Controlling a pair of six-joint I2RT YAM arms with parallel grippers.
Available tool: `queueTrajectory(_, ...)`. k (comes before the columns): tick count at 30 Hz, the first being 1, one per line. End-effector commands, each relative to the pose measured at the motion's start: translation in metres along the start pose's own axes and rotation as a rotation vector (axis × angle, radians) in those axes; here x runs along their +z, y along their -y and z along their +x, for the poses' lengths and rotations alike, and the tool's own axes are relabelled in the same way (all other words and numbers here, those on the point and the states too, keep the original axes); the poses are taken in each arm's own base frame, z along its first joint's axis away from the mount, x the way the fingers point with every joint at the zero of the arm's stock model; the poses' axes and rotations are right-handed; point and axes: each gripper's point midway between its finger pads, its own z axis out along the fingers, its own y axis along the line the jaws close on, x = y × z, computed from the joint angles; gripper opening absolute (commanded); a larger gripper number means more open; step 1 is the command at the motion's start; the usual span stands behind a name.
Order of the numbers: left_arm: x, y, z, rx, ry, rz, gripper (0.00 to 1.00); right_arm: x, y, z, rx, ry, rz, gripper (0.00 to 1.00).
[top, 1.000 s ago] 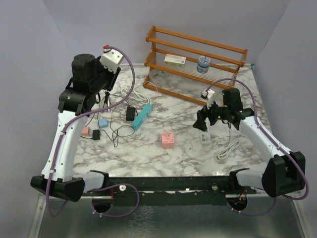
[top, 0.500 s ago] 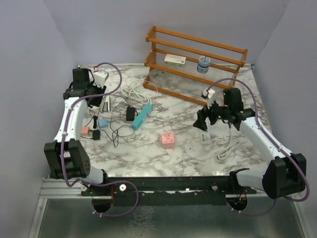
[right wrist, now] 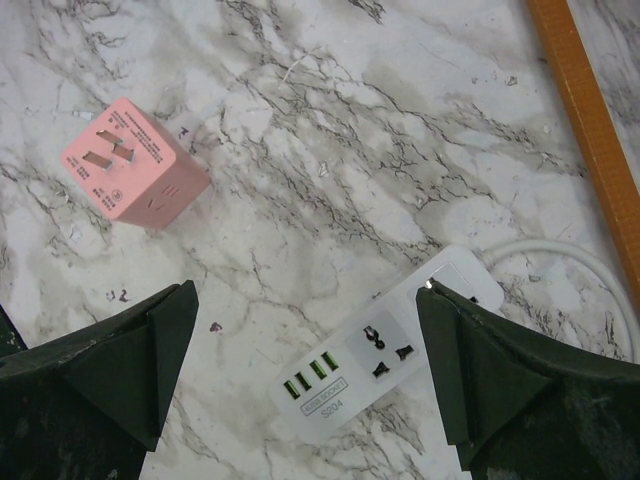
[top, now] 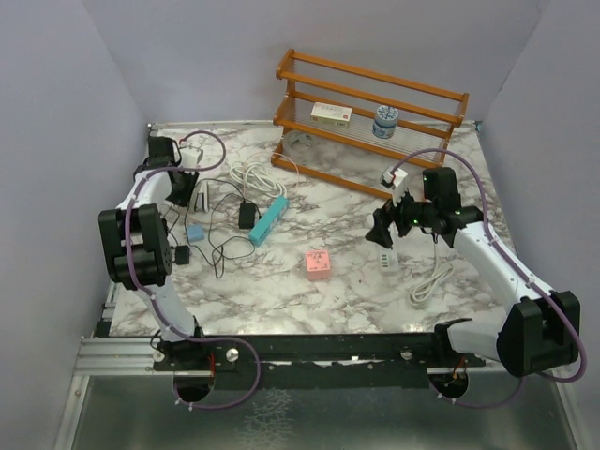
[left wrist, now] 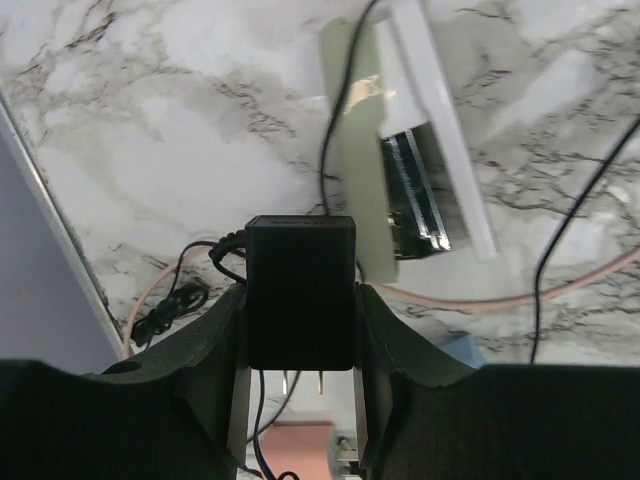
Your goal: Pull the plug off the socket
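Observation:
My left gripper (left wrist: 300, 292) is shut on a black plug (left wrist: 300, 260) and holds it above the marble. The plug's two metal prongs hang bare under it, out of any socket. A pale pink socket block (left wrist: 300, 442) lies on the table below the prongs. In the top view the left gripper (top: 180, 190) sits at the far left, and the arm hides the plug. My right gripper (right wrist: 308, 290) stands wide open over a white power strip (right wrist: 385, 355) with nothing between its fingers; the top view has the right gripper (top: 384, 234) at the middle right.
A white and green strip (left wrist: 410, 150) lies ahead of the plug, with black and pink cables around it. A pink cube socket (top: 318, 264), a teal strip (top: 268, 220), a black adapter (top: 247, 215) and a blue cube (top: 195, 232) lie mid-table. A wooden rack (top: 370, 112) stands at the back.
The left arm has come down from high near the camera and folded back to the far left, still shut on the black plug. The right arm has not moved.

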Motion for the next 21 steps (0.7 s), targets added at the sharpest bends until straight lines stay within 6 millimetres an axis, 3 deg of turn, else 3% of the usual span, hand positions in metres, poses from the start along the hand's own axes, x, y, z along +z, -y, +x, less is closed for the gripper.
queueTrajectory(1, 0.002, -0.042, -0.006, -0.101, 0.039, -0.045, 0.11, -0.001, 0.002, -0.003, -0.028, 0.010, 0.018, 1.00)
queueTrajectory(6, 0.021, -0.039, 0.002, -0.124, 0.001, 0.017, 0.20, 0.002, 0.003, -0.001, -0.021, 0.000, 0.011, 1.00)
queueTrajectory(11, 0.039, -0.023, 0.009, -0.155, -0.037, 0.114, 0.31, 0.003, 0.003, 0.001, -0.020, -0.008, 0.010, 1.00)
queueTrajectory(15, 0.043, -0.012, 0.017, -0.170, -0.060, 0.158, 0.41, 0.003, 0.004, 0.002, -0.020, -0.009, 0.017, 1.00)
queueTrajectory(18, 0.034, -0.006, 0.016, -0.177, -0.040, 0.177, 0.61, 0.004, 0.005, 0.003, -0.019, -0.013, 0.015, 1.00)
queueTrajectory(19, 0.029, -0.003, 0.013, -0.177, -0.022, 0.188, 0.74, 0.004, 0.005, 0.003, -0.017, -0.014, 0.016, 1.00)
queueTrajectory(20, 0.022, -0.002, 0.009, -0.179, -0.002, 0.193, 0.94, 0.005, 0.005, 0.004, -0.017, -0.015, 0.016, 1.00)
queueTrajectory(21, 0.014, -0.001, 0.004, -0.180, 0.023, 0.194, 0.98, 0.005, 0.005, 0.004, -0.014, -0.017, 0.015, 1.00)
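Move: The left hand already holds the black plug, and the bare marble where it will go lies about 1 cm ahead, 2 cm left and 6 cm below this hand. The grey-green box stands roughly 5 cm to the hand's right and 2 cm ahead, the small blue block about 4 cm right and 6 cm back, both some 6 cm below. From the idle right hand that bare spot is about 50 cm left, 10 cm ahead and 14 cm lower. Still pinching the black plug, the left hand swings about 5 cm to the left and a couple of centimetres forward, then comes back some 3 cm to the right and slightly back while sinking to the marble, ending nearly 5 cm lower. The wrist rolls about 10 degrees, left side down, with a slight counter-clockwise turn, and at the bottom the fingers spread and let go of the plug. ##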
